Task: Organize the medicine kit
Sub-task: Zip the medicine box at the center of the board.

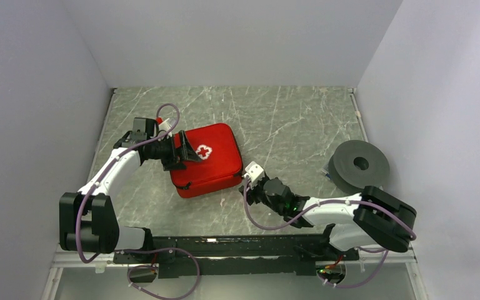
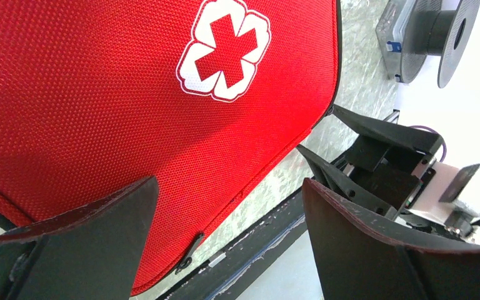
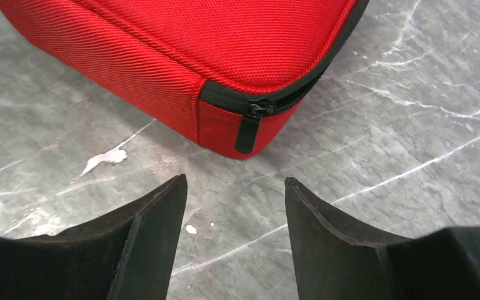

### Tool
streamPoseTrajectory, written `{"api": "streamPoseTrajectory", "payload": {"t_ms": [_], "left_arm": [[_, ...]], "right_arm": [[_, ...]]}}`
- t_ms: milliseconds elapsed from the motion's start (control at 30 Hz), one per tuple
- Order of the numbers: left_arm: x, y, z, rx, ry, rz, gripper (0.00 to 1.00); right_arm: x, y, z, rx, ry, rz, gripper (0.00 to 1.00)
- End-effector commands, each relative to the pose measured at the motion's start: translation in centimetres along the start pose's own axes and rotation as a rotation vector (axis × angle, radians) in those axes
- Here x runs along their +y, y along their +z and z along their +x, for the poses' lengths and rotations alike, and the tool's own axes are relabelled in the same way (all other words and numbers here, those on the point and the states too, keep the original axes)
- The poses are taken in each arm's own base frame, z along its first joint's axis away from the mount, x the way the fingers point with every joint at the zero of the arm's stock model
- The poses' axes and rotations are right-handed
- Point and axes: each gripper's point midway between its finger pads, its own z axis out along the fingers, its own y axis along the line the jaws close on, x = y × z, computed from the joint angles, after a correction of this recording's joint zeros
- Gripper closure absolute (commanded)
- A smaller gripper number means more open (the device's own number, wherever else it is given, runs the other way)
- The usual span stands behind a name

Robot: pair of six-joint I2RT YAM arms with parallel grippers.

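The red medicine kit [image 1: 211, 164] lies closed but unzipped on the marble table, its white cross [image 2: 225, 50] facing up. My left gripper [image 1: 182, 153] hangs over the kit's left side, wide open with nothing between its fingers [image 2: 103, 228]. In the left wrist view the kit [image 2: 100, 106] fills most of the frame, with a black zip pull [image 2: 187, 250] at its edge. My right gripper [image 1: 248, 183] sits low at the kit's near right corner, open and empty. The right wrist view shows that corner [image 3: 225, 62] and its black zip pull [image 3: 247, 130] just ahead of the right gripper [image 3: 234, 182].
A grey round disc [image 1: 359, 164] stands at the right of the table, near the wall; it also shows as the grey disc [image 2: 440, 37] in the left wrist view. Grey walls close in the table on three sides. The black base rail [image 1: 225, 247] runs along the near edge.
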Motion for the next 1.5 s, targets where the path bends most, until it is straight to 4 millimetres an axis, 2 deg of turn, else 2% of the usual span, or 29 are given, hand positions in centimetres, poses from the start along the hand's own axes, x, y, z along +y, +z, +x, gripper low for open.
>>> {"api": "streamPoseTrajectory", "payload": {"t_ms": [0, 200, 533, 833, 1233, 1400, 1467], "left_arm": [[-0.2, -0.2, 0.1, -0.009, 0.035, 0.017, 0.08], [-0.1, -0.1, 0.1, -0.004, 0.032, 0.019, 0.08], [0.0, 0.0, 0.0, -0.002, 0.025, 0.019, 0.08], [-0.2, -0.1, 0.0, -0.005, 0.025, 0.028, 0.08], [-0.2, -0.1, 0.1, -0.003, 0.027, 0.035, 0.08], [-0.2, -0.1, 0.1, -0.001, 0.025, 0.036, 0.08], [-0.2, -0.1, 0.1, -0.002, 0.026, 0.035, 0.08]], "right_arm": [[-0.9, 1.5, -3.8, -0.133, 0.093, 0.028, 0.39], [-1.8, 2.5, -4.6, -0.153, 0.094, 0.021, 0.41], [-1.1, 3.2, -4.6, -0.137, 0.067, -0.019, 0.5], [-1.9, 3.9, -3.3, -0.085, 0.069, 0.109, 0.61], [-2.8, 4.2, -3.6, -0.093, 0.052, 0.317, 0.63], [-3.4, 4.6, -3.7, -0.091, 0.036, 0.373, 0.7], [-3.6, 4.8, -3.9, -0.088, 0.02, 0.385, 0.78]]}}
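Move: Just ahead of the right hand, about 5 cm forward and 3 cm to its left at nearly its own height, hangs the zipper pull on the medicine box's near right corner. The box's middle lies some 9 cm forward and 14 cm left of that hand, a little lower. The other zipper pull, on the box's near left side, is roughly 20 cm left and 1 cm forward. From the left hand, the right-corner pull is about 16 cm right, 4 cm back and 6 cm lower. Reaching in for the zipper pull at the box's near right corner, the right hand goes forward about 3 cm with a small dip and rise, slips some 2 cm left, then eases forward again as it turns about 15 degrees clockwise. The half-open fingers narrow to roughly half their gap, bringing their tips to either side of the hanging tab, not yet shut. The left hand stays open over the lid. ##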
